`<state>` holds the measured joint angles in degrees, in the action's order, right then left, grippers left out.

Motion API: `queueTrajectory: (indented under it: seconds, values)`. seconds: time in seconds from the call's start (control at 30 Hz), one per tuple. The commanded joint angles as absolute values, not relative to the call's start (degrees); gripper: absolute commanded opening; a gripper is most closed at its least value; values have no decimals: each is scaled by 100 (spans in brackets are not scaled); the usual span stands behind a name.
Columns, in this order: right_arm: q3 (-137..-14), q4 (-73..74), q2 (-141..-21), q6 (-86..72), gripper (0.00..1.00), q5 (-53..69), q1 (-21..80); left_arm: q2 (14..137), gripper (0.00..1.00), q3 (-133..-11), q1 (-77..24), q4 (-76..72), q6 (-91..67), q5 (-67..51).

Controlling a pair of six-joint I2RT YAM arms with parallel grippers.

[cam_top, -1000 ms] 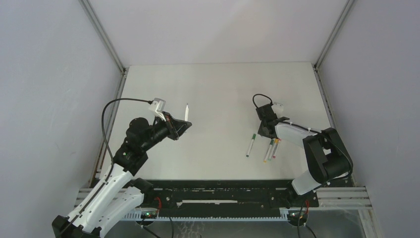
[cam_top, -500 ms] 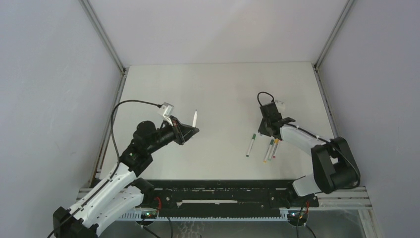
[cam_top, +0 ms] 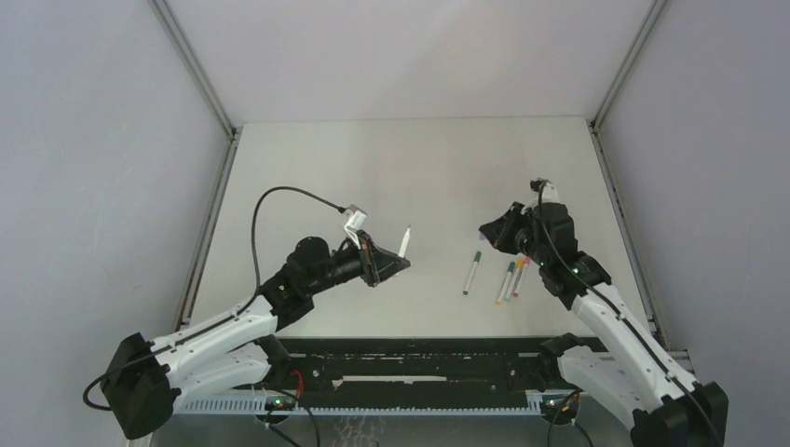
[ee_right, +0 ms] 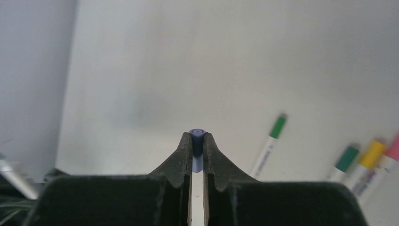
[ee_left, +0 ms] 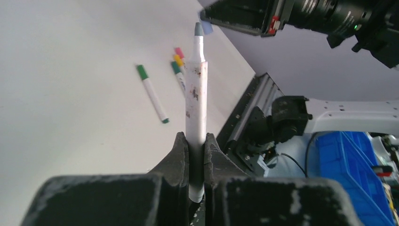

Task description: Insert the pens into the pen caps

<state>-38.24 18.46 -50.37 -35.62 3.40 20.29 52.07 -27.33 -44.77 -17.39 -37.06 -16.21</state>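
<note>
My left gripper [cam_top: 401,264] [ee_left: 196,143] is shut on the lower end of a white pen [cam_top: 404,242] [ee_left: 196,89], whose grey-blue tip points up and toward the right arm. My right gripper [cam_top: 484,228] [ee_right: 197,137] hangs above the table, shut on a small blue pen cap [ee_right: 197,135] with its open end facing out. In the left wrist view the right gripper [ee_left: 207,16] sits just beyond the pen's tip; they are apart.
A lone green-capped pen [cam_top: 473,271] [ee_right: 271,141] lies on the table [cam_top: 391,177] between the grippers. Three capped pens, green [ee_right: 347,158], yellow [ee_right: 371,153] and pink [ee_right: 393,148], lie side by side below the right gripper.
The right gripper closed on the blue cap, lifted off the table and turned toward the left. The left arm carried its pen rightward toward the centre.
</note>
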Motion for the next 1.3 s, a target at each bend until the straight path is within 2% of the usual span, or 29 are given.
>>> queueTrajectory:
  seconds: [0.0, 0.33, 0.6, 1.27]
  values:
    - [-3830, 950, -4449, -3945, 0, 1386, 2172, 5408, 0, -3077, -4924, -2449, -3817, -1434]
    - [-3833, -266, -4077, -4436, 0, 1503, 2976, 5681, 0, -3541, -5322, -2126, -3558, -1549]
    - [-3835, -563, -4199, -4352, 0, 1081, 3529, 5998, 0, -3868, -5491, -2020, -3366, -1774]
    - [-3832, -801, -4342, -4338, 0, 857, 3755, 5969, 0, -3981, -5590, -1852, -3269, -1714]
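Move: The blue cap, upright in the right fingers, is about 19 cm to the right of the left hand, 9 cm farther out and perhaps 3 cm lower. From the right hand, the open white pen held by the left stands about 18 cm left, 7 cm back and 6 cm higher at its middle. On the table some 16 cm below the right hand, the loose green pen lies 3 cm back and 1 cm right, the three capped pens 5 cm back and 11 cm right. The blue cap, kept pinched in the right fingers, is lifted about 13 cm and carried 10 cm left and some 5 cm back towards the open pen, the wrist rolling left side up, tipping its fingers upward and swinging counter-clockwise, then nearly stopping. Still gripping the pen tip-up, the left hand brings it some 6 cm right, 4 cm back and slightly up towards the cap, turning roughly 10 degrees clockwise. ##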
